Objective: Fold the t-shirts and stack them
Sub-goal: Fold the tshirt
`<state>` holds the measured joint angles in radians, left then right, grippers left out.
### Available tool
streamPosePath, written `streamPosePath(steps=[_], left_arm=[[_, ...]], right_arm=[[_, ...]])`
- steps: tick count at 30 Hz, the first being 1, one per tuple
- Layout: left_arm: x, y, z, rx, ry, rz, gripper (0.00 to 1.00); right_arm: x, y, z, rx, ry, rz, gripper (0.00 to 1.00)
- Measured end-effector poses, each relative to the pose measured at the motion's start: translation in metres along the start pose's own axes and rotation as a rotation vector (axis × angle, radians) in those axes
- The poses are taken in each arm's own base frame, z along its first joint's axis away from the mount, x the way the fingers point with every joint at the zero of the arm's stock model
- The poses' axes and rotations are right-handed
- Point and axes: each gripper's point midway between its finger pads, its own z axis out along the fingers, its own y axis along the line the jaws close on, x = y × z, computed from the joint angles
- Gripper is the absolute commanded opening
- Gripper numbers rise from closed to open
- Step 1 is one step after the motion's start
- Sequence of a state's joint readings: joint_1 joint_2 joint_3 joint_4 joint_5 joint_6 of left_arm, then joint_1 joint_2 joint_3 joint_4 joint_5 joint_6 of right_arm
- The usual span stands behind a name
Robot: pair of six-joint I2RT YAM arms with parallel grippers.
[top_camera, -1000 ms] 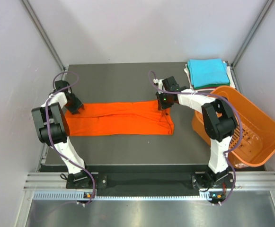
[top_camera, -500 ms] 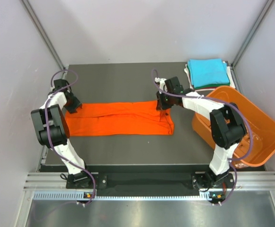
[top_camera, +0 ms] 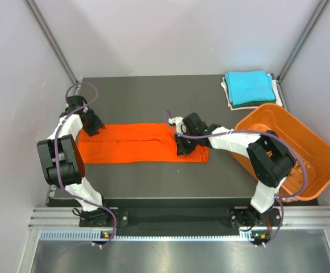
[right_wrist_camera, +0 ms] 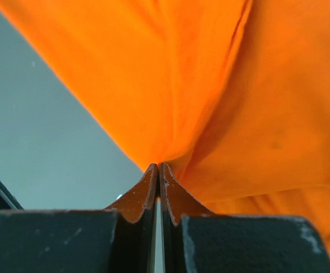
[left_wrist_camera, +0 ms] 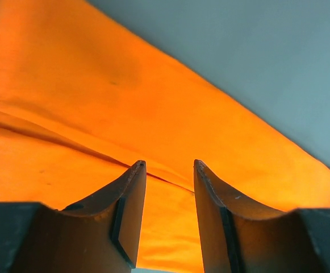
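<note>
The orange t-shirt (top_camera: 130, 143) lies on the dark table (top_camera: 153, 96) as a long flat strip running left to right. My left gripper (top_camera: 91, 126) sits over the strip's left end, open, fingers (left_wrist_camera: 132, 187) straddling a crease in the orange cloth (left_wrist_camera: 96, 102), nothing pinched. My right gripper (top_camera: 185, 144) is near the strip's right end, shut on a gathered fold of the orange t-shirt (right_wrist_camera: 210, 85) that bunches up at its fingertips (right_wrist_camera: 158, 166). A turquoise t-shirt (top_camera: 249, 86) folded square tops a small stack at the back right, with white and dark edges showing beneath.
A rigid orange slotted basket (top_camera: 301, 142) stands tilted off the table's right edge, close to my right arm. Grey walls and metal frame posts enclose the table on three sides.
My right gripper shut on the shirt's right end and moved left and toward the near edge, pulling that cloth with it. The left gripper stayed almost in place.
</note>
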<state>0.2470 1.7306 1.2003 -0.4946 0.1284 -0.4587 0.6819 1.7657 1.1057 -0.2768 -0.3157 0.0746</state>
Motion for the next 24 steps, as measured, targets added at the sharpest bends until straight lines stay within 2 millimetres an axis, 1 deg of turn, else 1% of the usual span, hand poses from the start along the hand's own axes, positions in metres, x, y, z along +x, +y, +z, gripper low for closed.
streamPosePath(steps=[2,3,5,6,9,13,15,17,19,21,24], left_arm=[[0.002,-0.007,-0.005,0.033,-0.003,-0.002,0.45],[0.005,-0.01,-0.006,0.047,0.0,-0.004,0.45],[0.013,-0.012,-0.005,0.068,0.018,-0.01,0.45],[0.017,-0.013,-0.004,0.073,0.028,-0.013,0.45],[0.028,-0.014,-0.002,0.091,0.064,-0.027,0.44],[0.035,-0.023,0.0,0.144,0.079,-0.035,0.45],[0.037,-0.028,0.0,0.163,0.085,-0.035,0.44],[0.038,-0.032,0.0,0.176,0.088,-0.034,0.44],[0.04,-0.036,0.0,0.19,0.089,-0.03,0.44],[0.042,-0.035,0.001,0.192,0.091,-0.029,0.44],[0.047,-0.032,0.003,0.184,0.101,-0.032,0.44]], right_arm=[[0.013,0.007,0.003,-0.011,0.025,-0.017,0.0],[0.018,0.008,0.004,-0.011,0.037,-0.021,0.08],[0.028,0.006,0.004,-0.001,0.055,-0.022,0.17],[0.03,0.005,0.004,0.007,0.06,-0.025,0.24],[0.028,0.001,-0.001,0.033,0.047,-0.034,0.3],[0.009,0.003,-0.012,0.052,-0.01,-0.05,0.33],[-0.007,0.004,-0.014,0.057,-0.044,-0.06,0.39],[-0.026,0.004,-0.015,0.063,-0.078,-0.074,0.42],[-0.046,0.003,-0.012,0.07,-0.114,-0.089,0.44],[-0.063,0.0,-0.003,0.08,-0.139,-0.101,0.47],[-0.074,-0.008,0.013,0.097,-0.138,-0.12,0.52]])
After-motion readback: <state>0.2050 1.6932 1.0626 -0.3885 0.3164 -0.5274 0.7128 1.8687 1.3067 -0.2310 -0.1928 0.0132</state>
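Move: The T-shirt's near edge, where the pinched flap is being taken, lies roughly 4 cm back from the right hand, about level left to right, and some 3 cm below. The shirt's far edge is about 13 cm ahead of that hand, its right end around 11 cm to the right and level with it. From the left hand, the laying spot at the near edge is some 13 cm back and 36 cm to the right, about 5 cm lower. The pinched orange flap goes on back and down for about 2 cm towards the shirt's near edge in the right hand, whose fingers then open to half wide and let go. That hand turns back forward and leftward, rising, about 8 cm past its lowest place, tipping up some 10 degrees. Open and empty, the left hand drifts about 5 cm rightward above the shirt, rolling about 10 degrees. ##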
